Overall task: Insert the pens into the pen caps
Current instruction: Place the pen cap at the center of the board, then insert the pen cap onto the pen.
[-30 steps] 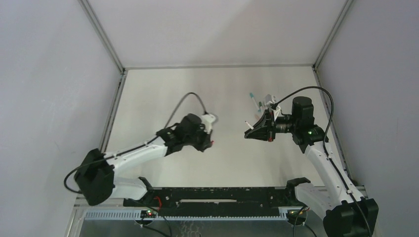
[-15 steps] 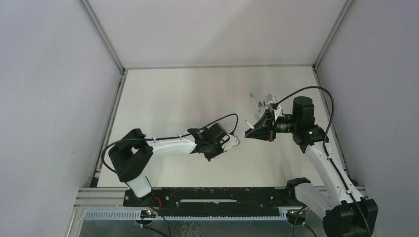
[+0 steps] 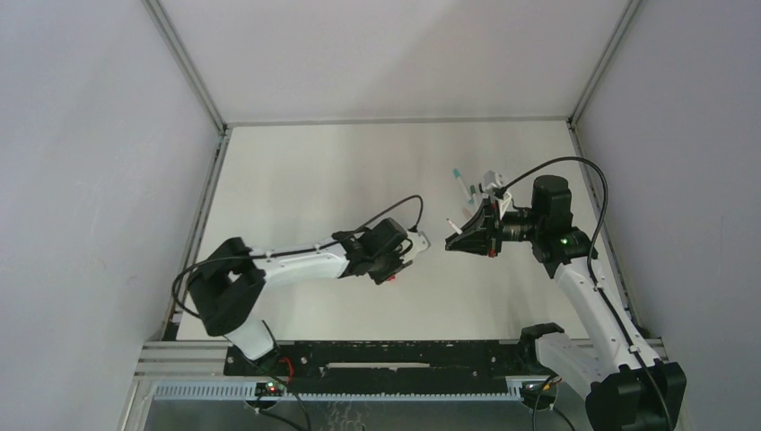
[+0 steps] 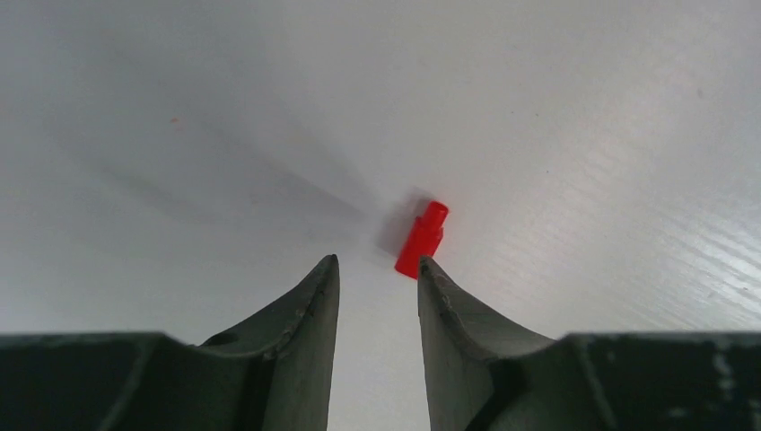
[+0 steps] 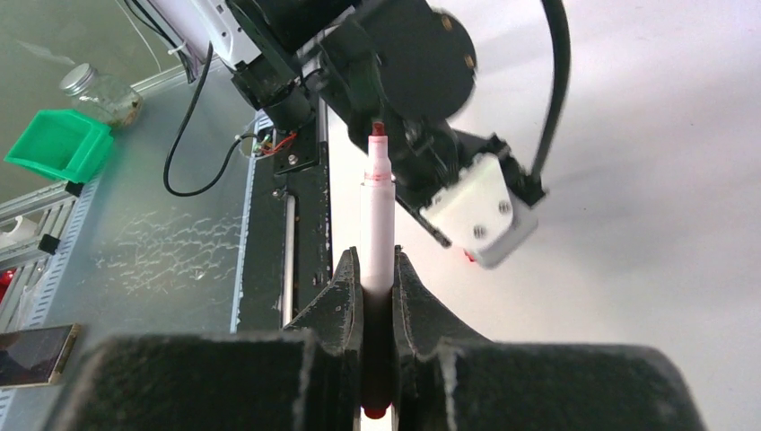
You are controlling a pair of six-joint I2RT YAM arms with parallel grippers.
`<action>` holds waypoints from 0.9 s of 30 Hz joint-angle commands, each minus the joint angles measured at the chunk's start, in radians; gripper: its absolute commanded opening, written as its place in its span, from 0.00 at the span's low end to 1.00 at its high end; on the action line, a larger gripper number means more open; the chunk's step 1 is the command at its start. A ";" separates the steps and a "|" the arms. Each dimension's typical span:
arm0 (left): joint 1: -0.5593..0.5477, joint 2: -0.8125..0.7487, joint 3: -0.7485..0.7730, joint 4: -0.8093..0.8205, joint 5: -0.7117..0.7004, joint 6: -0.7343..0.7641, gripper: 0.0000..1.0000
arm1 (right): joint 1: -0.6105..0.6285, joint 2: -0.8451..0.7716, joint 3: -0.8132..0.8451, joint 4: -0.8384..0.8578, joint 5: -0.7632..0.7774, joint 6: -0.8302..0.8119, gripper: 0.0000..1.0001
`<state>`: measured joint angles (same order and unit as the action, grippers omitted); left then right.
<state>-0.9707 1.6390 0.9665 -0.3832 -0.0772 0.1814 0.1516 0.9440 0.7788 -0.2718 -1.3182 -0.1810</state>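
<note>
My right gripper is shut on a white-barrelled pen and holds it above the table, its dark red tip pointing toward the left arm. My left gripper points down at the table, open, with nothing between its fingers. A red pen cap lies on the white surface just past the right fingertip, slightly blurred. Another pen, with a teal end, lies on the table behind the right gripper.
The black rail with both arm bases runs along the near edge. Grey walls close in the table on three sides. In the right wrist view a green bin and a glass jar sit beyond the table.
The left arm swung right toward the held pen, then drew back slightly. Its gripper opened and the red cap now lies on the table. The right arm has not moved.
</note>
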 commanded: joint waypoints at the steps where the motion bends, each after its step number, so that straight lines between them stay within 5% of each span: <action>1: 0.022 -0.178 -0.085 0.115 -0.025 -0.109 0.41 | -0.007 -0.013 0.037 0.008 -0.021 -0.017 0.00; 6: 0.023 -0.369 -0.220 0.212 -0.038 -0.244 0.38 | -0.007 -0.013 0.037 0.007 -0.021 -0.017 0.00; 13: 0.023 -0.557 -0.457 0.444 0.066 -0.571 0.09 | -0.009 -0.010 0.037 0.006 -0.019 -0.020 0.00; 18: 0.021 -0.497 -0.516 0.557 0.131 -0.760 0.04 | -0.009 -0.007 0.037 0.005 -0.019 -0.021 0.00; 27: 0.025 -0.322 -0.450 0.518 0.021 -0.816 0.00 | -0.015 -0.008 0.037 0.003 -0.021 -0.022 0.00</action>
<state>-0.9485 1.2694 0.4644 0.1154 -0.0051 -0.5785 0.1432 0.9443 0.7788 -0.2726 -1.3190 -0.1814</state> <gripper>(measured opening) 0.003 0.114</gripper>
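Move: The red pen cap lies on the board just under my left hand, about 2 cm back, 1 cm to the right and 3 cm below. The red pen waits in my right hand, some 14 cm right of my left hand, 2 cm back and 22 cm higher. The finished pens lie about 19 cm ahead and 21 cm right of my left hand. From my right hand the cap is roughly 13 cm left, level fore and aft, 24 cm below. I lift my open left hand about 7 cm off over the cap, then draw it back some 5 cm and lower it by 6 cm to end low behind the cap, clear of it. On the way I shut the empty fingers, turn the wrist about 30 degrees counter-clockwise and swing the fingertips out towards my right. My right hand keeps still with the pen. ##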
